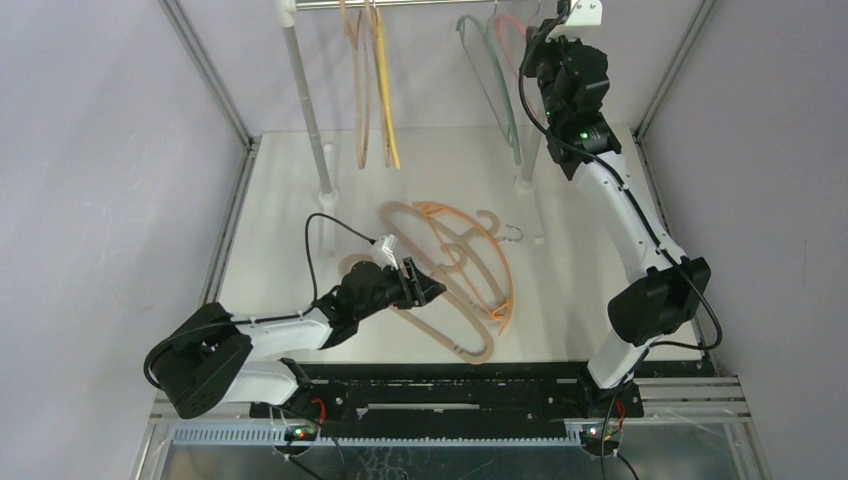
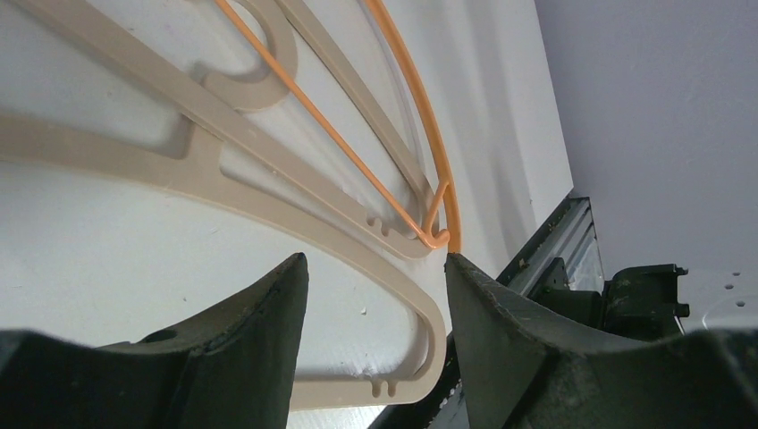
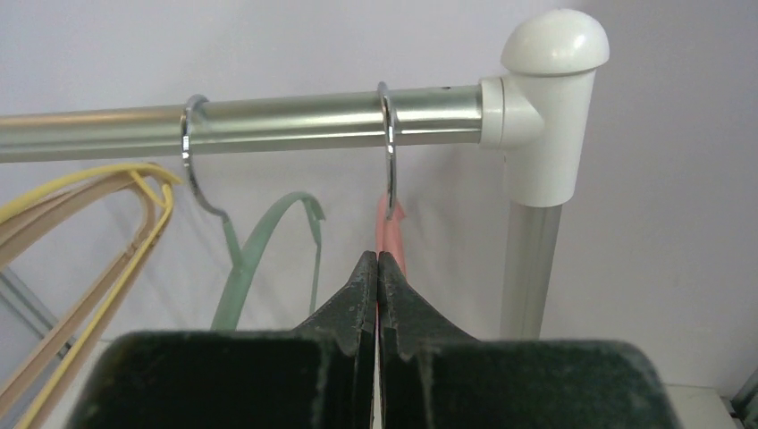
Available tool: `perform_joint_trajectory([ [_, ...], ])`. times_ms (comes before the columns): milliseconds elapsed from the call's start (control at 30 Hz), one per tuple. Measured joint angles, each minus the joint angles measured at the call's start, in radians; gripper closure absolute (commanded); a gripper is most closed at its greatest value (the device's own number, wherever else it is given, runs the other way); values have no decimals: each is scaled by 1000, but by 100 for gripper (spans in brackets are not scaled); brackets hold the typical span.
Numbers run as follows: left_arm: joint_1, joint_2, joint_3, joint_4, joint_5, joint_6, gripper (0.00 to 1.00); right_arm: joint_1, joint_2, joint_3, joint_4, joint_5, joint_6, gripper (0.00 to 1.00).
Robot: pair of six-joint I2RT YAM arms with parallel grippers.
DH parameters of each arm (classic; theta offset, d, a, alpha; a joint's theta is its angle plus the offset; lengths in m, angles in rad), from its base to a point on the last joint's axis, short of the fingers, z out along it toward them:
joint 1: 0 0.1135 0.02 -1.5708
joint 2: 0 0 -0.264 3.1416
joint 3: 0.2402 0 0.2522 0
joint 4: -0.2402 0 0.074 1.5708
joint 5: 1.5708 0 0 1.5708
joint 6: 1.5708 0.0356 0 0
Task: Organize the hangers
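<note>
Two beige hangers (image 1: 455, 322) and a thin orange hanger (image 1: 503, 275) lie overlapped on the white table. My left gripper (image 1: 425, 290) hovers low over them, open. In the left wrist view the rounded end of a beige hanger (image 2: 431, 315) lies between its fingers (image 2: 268, 331), untouched, with the orange hanger (image 2: 427, 116) just beyond. My right gripper (image 1: 545, 35) is up at the rail (image 3: 295, 112), shut on the pink hanger (image 3: 391, 228), whose metal hook sits over the bar. Green (image 3: 259, 250), yellow (image 3: 89, 179) and beige (image 1: 362, 90) hangers hang to its left.
The rail's white end cap and post (image 3: 545, 107) stand just right of the pink hanger's hook. The rail's left post (image 1: 312, 120) rises from the table behind the left arm. Metal frame bars edge the table, and a black track (image 1: 450, 380) runs along the near side.
</note>
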Motion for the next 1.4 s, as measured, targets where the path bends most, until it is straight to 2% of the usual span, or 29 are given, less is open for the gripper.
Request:
perform_joint_trajectory([
  [367, 2, 18, 0, 8, 11, 0, 38, 0, 42, -5, 65, 116, -14, 100],
  [567, 6, 32, 0, 16, 25, 0, 38, 0, 48, -3, 93, 129, -15, 100],
  [733, 13, 44, 0, 31, 32, 0, 38, 1, 114, 75, 78, 129, -20, 100],
  [1067, 35, 44, 0, 47, 50, 0, 38, 27, 206, 212, -11, 53, -23, 100],
  [1400, 42, 44, 0, 59, 56, 0, 38, 138, 290, 343, -74, -18, -58, 100],
])
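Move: The pink hanger's hook is on the rail about 5 cm ahead of the right hand's shut fingertips, sideways level with them and some 5 cm above. The green hanger's hook, on the same rail, is about 8 cm to its left, while the white rail corner stands about 6 cm to the hand's right, 5 cm ahead and 7 cm up. From the idle left hand, the pink hook lies roughly 35 cm ahead, 17 cm to the right and 44 cm up. With its fingers still shut, the right hand first edges about 2 cm to its right while easing forward, then reaches in under the rail, about 5 cm forward in all, to come beside the pink hanger's neck on the neck's right side. From there it sweeps left along the rail, gathering speed over some 12 cm and turning about 15 degrees counter-clockwise, the left side of the fingertips pushing the pink hanger along by its neck towards the green one. ##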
